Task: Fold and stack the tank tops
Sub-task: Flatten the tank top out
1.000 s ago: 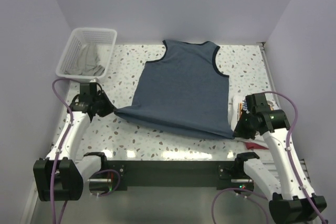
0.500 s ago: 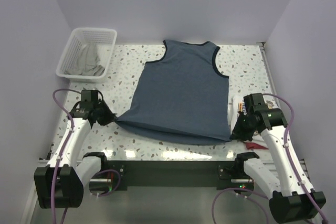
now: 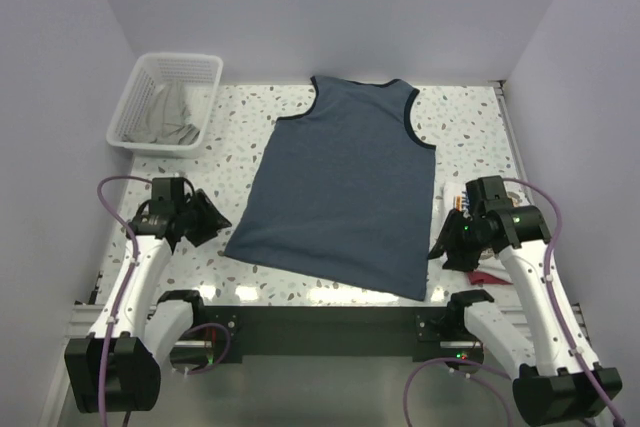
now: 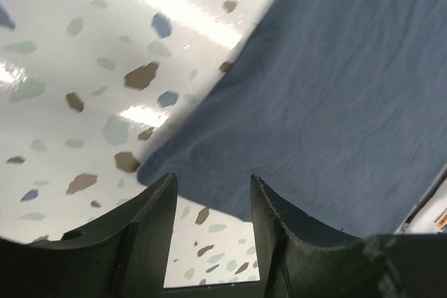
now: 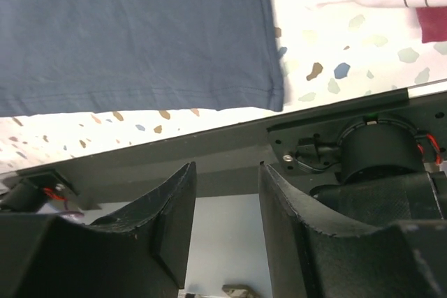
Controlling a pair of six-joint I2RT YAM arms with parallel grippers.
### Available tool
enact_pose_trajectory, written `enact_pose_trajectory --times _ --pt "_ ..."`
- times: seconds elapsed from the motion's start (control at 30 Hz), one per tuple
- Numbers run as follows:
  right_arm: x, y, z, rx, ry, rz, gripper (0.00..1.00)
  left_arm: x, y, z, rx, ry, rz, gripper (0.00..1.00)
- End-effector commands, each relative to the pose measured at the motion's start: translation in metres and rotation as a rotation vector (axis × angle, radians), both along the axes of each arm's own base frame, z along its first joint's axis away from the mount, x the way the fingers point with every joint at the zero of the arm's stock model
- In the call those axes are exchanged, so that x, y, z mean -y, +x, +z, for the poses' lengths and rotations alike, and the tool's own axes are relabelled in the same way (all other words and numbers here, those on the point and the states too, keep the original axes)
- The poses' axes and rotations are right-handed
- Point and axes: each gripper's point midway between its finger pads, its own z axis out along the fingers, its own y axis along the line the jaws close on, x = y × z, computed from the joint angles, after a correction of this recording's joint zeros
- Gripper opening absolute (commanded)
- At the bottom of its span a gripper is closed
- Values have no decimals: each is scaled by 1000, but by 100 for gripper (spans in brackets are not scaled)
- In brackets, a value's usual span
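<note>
The slate-blue tank top (image 3: 345, 187) lies spread flat on the speckled table, neck at the far side, hem toward me. My left gripper (image 3: 213, 219) stands open just left of its near-left hem corner (image 4: 150, 169), with the cloth's hem showing between its fingers (image 4: 157, 214). The left gripper (image 4: 213, 183) holds nothing. My right gripper (image 3: 438, 250) is open beside the near-right hem corner (image 5: 276, 99). In the right wrist view the right gripper (image 5: 227, 169) hangs over the table's front rail. The white tank top (image 3: 445, 209) peeks out at the right, mostly hidden by the right arm.
A white mesh basket (image 3: 128, 107) with grey cloth (image 3: 170, 112) stands at the far left. A small red item (image 3: 487, 275) lies near the right arm. The dark front rail (image 5: 209, 151) runs along the table's near edge. Walls close in on three sides.
Both grippers have opened and let go of the hem corners. The blue tank top's lower edge has dropped flat onto the table. Both grippers now sit just clear of the cloth.
</note>
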Motion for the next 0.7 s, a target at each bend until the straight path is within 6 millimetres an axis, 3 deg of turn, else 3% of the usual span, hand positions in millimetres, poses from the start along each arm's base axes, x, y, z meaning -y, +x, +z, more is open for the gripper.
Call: enact_pose_trajectory --times 0.0,0.03,0.07,0.1,0.13,0.17,0.2,0.23,0.27,0.3,0.33,0.37,0.4,0.43,0.47,0.5,0.53,0.57,0.63,0.67 --pt "-12 24 19 64 64 -34 46 13 40 53 248 -62 -71 51" --pt "-16 60 25 182 86 -76 47 18 59 68 345 -91 -80 51" --pt "-19 80 18 200 91 -97 47 22 67 74 378 -114 -85 52" --pt "-25 118 29 332 115 -96 47 28 74 78 409 -146 -98 52" --pt "-26 137 26 353 109 -123 47 35 96 89 485 -176 -101 53" --pt "-18 158 27 397 51 -158 47 39 104 89 485 -188 -102 54" --pt "-24 188 18 419 35 -154 47 47 117 97 516 -187 -113 55" --pt "-23 203 14 428 5 -165 46 55 134 86 504 -177 -134 55" --pt "-21 224 22 462 -22 -173 46 67 145 88 512 -170 -162 55" --pt "-21 253 16 453 -56 -171 46 78 171 92 548 -153 -197 55" --pt "-18 257 -3 409 -90 -170 46 78 183 89 553 -139 -204 55" --pt "-18 280 10 446 -106 -179 45 86 191 83 538 -134 -224 55" --pt "-21 292 7 443 -106 -173 45 89 204 88 548 -124 -237 55" --pt "-24 303 -13 403 -120 -151 45 90 209 60 472 -118 -240 54" --pt "-30 320 -4 427 -104 -138 45 90 210 49 427 -112 -236 53" --pt "-34 323 -10 391 -99 -114 45 85 211 37 393 -91 -212 53" --pt "-39 327 -37 321 -115 -61 46 85 209 28 380 -90 -211 53" --pt "-40 342 -28 341 -133 -54 46 84 207 24 384 -87 -205 53" --pt "-34 347 -53 283 -181 -50 46 85 199 11 369 -95 -208 55" --pt "-34 359 -52 299 -180 -54 46 88 196 7 357 -99 -227 55"
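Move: Both hands are open and empty over the flattened tank top's hem. The tank top's left armhole corner lies about 40 cm ahead of the left hand, 13 cm to its right and 7 cm below; the left hem corner is almost under that hand, and the white basket some 42 cm ahead and 13 cm left. The right armhole corner is about 40 cm ahead of the right hand, 3 cm right and 13 cm below. The right hem corner lies some 7 cm behind that hand, 1 cm to its left, and the folded shirts 12 cm ahead and 15 cm right. The right hand sweeps fast up the length of the tank top from the hem, some 34 cm forward with a slight drift left while sinking a little, to hover just short of the right armhole, fingers still half open and tips swinging forward about 15 degrees. The left hand goes forward about 19 cm and clearly rightward towards the left armhole corner, first rising and then sinking back as its forward run stops over the left side edge, its fingers also half open and tipping some 20 degrees more forward. ##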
